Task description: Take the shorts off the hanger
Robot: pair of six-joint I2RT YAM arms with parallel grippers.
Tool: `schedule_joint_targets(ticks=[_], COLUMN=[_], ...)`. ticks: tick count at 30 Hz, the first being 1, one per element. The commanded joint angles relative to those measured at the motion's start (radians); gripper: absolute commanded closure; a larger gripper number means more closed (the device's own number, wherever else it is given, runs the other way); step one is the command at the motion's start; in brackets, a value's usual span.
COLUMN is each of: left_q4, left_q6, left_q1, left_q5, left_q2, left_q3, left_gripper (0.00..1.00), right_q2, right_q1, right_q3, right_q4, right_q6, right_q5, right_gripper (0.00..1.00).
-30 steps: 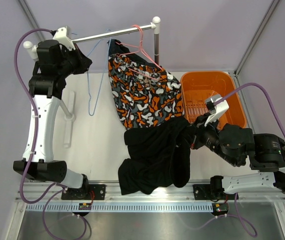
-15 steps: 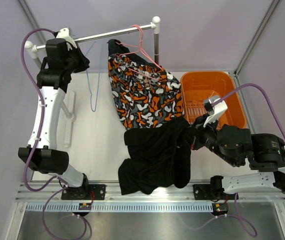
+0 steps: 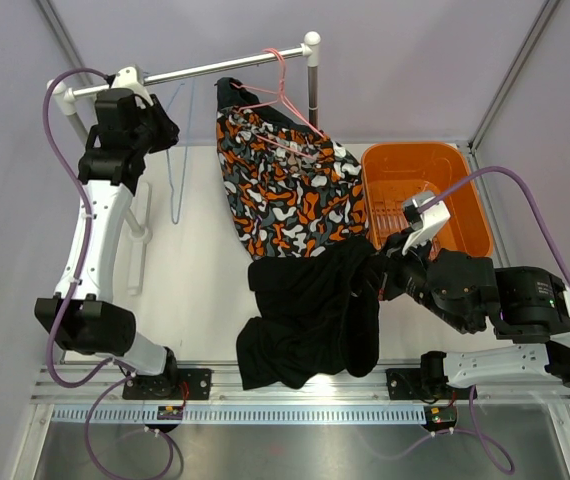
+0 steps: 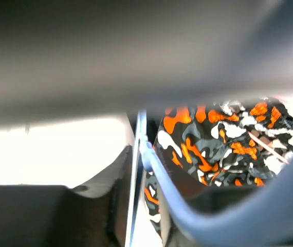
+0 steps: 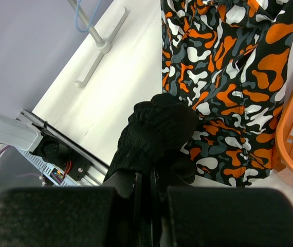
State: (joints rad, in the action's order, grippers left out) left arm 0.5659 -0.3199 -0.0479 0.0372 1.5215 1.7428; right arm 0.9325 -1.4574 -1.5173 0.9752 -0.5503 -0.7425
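The camouflage shorts (image 3: 285, 190) hang from a pink hanger (image 3: 283, 90) on the rail (image 3: 215, 70); black fabric (image 3: 231, 95) shows behind their top. They also show in the left wrist view (image 4: 203, 139) and the right wrist view (image 5: 223, 67). Black shorts (image 3: 310, 320) lie limp on the table below them. My right gripper (image 3: 377, 278) is shut on a bunched edge of the black shorts (image 5: 157, 128). My left gripper (image 3: 168, 110) is up at the rail, opening around the wire of an empty blue hanger (image 3: 177, 170), seen close in the left wrist view (image 4: 157, 175).
An orange basket (image 3: 455, 170) stands at the back right, beside the right arm. The rail's left post and white base bar (image 3: 140, 235) stand at the left. The right post (image 3: 312, 90) is just behind the pink hanger.
My left gripper has come down and moved left along the rail, and the blue hanger has shifted left with it. The right gripper and the black shorts have barely moved.
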Motion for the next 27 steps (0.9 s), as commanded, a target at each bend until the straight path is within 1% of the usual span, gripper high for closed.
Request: schedule_joint_targets(ticks=[1, 3, 8, 10, 11, 13, 14, 15, 17, 19, 20, 23, 24, 27], left_q4=[-0.029, -0.031, -0.026, -0.023, -0.020, -0.020, -0.020, -0.020, -0.020, -0.020, -0.020, -0.024, -0.030, -0.044], left_q6=[-0.015, -0.013, -0.013, -0.011, -0.010, -0.005, -0.005, -0.001, 0.011, 0.051, 0.056, 0.088, 0.096, 0.104], left_q1=[0.008, 0.008, 0.008, 0.008, 0.008, 0.005, 0.005, 0.000, -0.030, -0.087, -0.107, -0.210, -0.275, -0.360], left_q5=[-0.020, -0.026, -0.031, -0.033, -0.033, -0.080, -0.080, -0.109, -0.158, -0.273, -0.273, -0.345, -0.394, -0.413], left_q2=[-0.061, -0.092, -0.161, -0.197, -0.210, -0.266, -0.267, -0.296, -0.322, -0.359, -0.371, -0.426, -0.441, -0.507], left_q3=[-0.028, -0.034, -0.048, -0.049, -0.054, -0.074, -0.074, -0.078, -0.094, -0.101, -0.104, -0.121, -0.129, -0.178], left_gripper=[0.69, 0.68, 0.52, 0.47, 0.43, 0.37, 0.37, 0.35, 0.33, 0.31, 0.31, 0.30, 0.30, 0.30], right_q2=[0.003, 0.008, 0.014, 0.017, 0.015, 0.022, 0.022, 0.023, 0.031, 0.040, 0.045, 0.071, 0.092, 0.130], right_q1=[-0.006, -0.006, -0.006, -0.008, -0.008, -0.008, -0.008, -0.006, -0.008, -0.008, -0.008, -0.008, -0.008, -0.006], right_q3=[-0.012, -0.012, -0.015, -0.017, -0.017, -0.024, -0.024, -0.026, -0.034, -0.047, -0.053, -0.087, -0.099, -0.168], right_q4=[-0.032, -0.033, -0.035, -0.035, -0.033, -0.033, -0.033, -0.032, -0.033, -0.032, -0.032, -0.049, -0.056, -0.075], right_q6=[-0.025, -0.026, -0.026, -0.027, -0.026, -0.026, -0.026, -0.025, -0.023, -0.014, -0.011, 0.030, 0.061, 0.125], right_q5=[-0.040, -0.040, -0.040, -0.040, -0.041, -0.041, -0.041, -0.043, -0.044, -0.052, -0.052, -0.058, -0.069, -0.130], right_gripper=[1.00, 1.00, 1.00, 1.00, 1.00, 1.00, 1.00, 1.00, 1.00, 1.00, 1.00, 0.99, 0.99, 1.00])
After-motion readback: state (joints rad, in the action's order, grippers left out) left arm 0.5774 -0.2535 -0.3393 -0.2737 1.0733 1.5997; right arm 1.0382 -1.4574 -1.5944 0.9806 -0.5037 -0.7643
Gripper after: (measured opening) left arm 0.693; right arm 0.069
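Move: The blue hanger is between the left hand's part-open fingers, its middle about 8 cm below them; the rod runs roughly 8 cm ahead and 6 cm higher. The camouflage shorts hang about 22 cm to the right, 3 cm back and 15 cm lower. From the right hand, still holding the black shorts, the orange basket lies roughly 25 cm ahead, 18 cm right and 31 cm below. Opening further, the left hand backs about 13 cm off the blue hanger and rises some 10 cm. ##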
